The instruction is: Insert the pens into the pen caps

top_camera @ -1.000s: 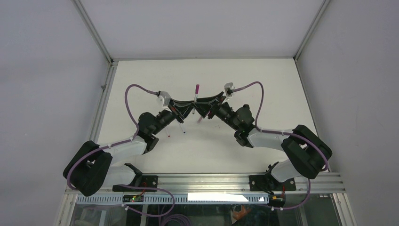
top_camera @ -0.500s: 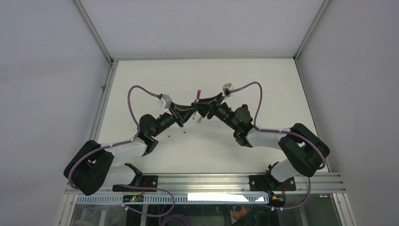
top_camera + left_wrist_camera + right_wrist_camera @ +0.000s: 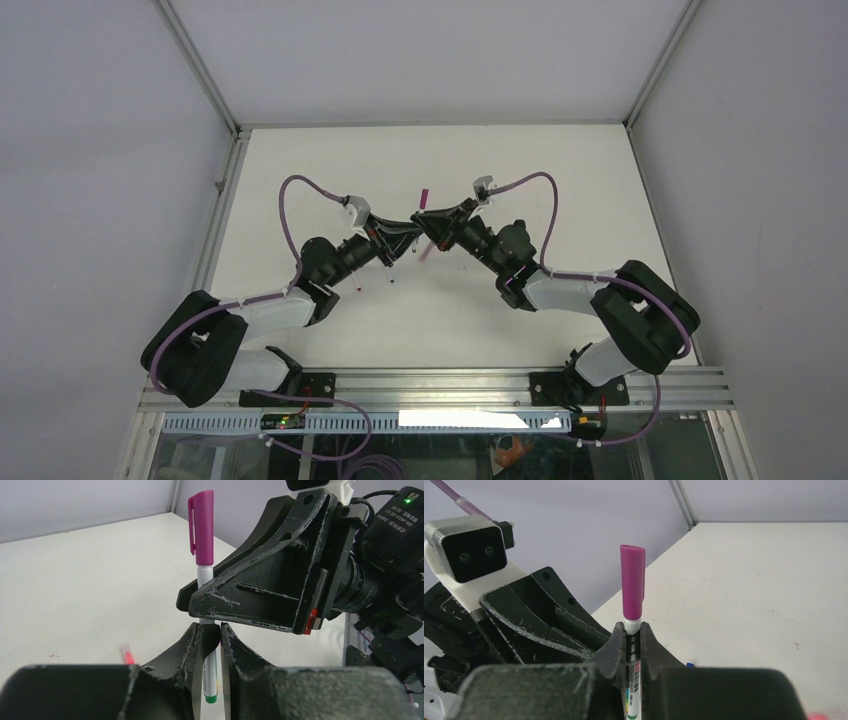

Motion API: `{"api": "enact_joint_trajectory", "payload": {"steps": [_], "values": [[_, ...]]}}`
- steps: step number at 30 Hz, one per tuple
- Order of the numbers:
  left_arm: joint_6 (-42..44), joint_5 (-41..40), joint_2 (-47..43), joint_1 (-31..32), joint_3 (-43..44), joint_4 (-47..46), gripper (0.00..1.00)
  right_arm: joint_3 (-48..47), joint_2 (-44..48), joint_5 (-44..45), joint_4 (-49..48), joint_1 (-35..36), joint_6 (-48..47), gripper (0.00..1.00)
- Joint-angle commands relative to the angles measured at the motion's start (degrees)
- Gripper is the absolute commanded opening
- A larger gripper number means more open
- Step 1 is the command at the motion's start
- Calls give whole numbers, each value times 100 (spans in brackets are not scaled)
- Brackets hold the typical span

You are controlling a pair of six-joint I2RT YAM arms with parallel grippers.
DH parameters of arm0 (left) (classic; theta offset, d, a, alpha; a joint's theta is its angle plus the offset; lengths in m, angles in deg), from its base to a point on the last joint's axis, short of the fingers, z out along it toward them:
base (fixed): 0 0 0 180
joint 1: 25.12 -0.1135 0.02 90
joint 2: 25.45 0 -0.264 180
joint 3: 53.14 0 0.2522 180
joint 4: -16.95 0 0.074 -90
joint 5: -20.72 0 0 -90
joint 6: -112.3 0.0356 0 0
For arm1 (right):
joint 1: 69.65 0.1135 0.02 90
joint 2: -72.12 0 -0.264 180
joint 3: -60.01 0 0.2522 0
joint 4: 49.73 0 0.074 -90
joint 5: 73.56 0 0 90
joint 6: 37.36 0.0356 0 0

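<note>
One pen stands upright above the table, white barrel (image 3: 632, 680) with a green lower end (image 3: 210, 698) and a magenta pen cap (image 3: 202, 530) seated on its top. My right gripper (image 3: 633, 630) is shut on the barrel just below the cap. My left gripper (image 3: 211, 627) sits lower on the same barrel, its jaws slightly apart with a thin gap beside the pen. In the top view the two grippers meet at mid-table, left gripper (image 3: 403, 234), right gripper (image 3: 432, 226), the cap (image 3: 424, 196) poking out beyond them.
A small red piece (image 3: 127, 655) lies on the white table (image 3: 560, 170) under my left arm, seen from above as a red dot (image 3: 357, 289). Near it is a blue piece (image 3: 391, 281). A pale pink item (image 3: 428, 250) lies under the right gripper. Metal rails edge the table.
My right gripper has closed onto the pen barrel. The left gripper's jaws have eased apart a little. Both wrists shifted slightly downward with the pen.
</note>
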Motion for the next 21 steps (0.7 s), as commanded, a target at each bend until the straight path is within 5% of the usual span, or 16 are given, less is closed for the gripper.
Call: {"api": "enact_joint_trajectory", "payload": {"steps": [1,21], "values": [[-78,542,423,74,246,-101,20,-306,5,27,-288,22,-18,0],[66,496,1090,74,342,-54,34,-267,158,19,-267,11,-132,0]]}}
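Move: Between both hands stands the magenta-capped pen, cap up: its middle is level with each hand sideways and in reach, about 2 cm above the left hand point and 1 cm below the right. From the left hand, roughly 20 cm down on the table, the pink pen lies some 7 cm ahead and 3 cm right, the blue pen 3 cm ahead and 8 cm left, and the red pen 1 cm ahead and 16 cm left. Spreading its already loosening fingers around the lower barrel, the left hand gives up its grip and sinks about 3 cm, edging some 2 cm right so the pen sits deeper between its jaws. The right hand keeps its pinch just under the magenta cap and lowers the pen about 2 cm, drifting slightly forward. ##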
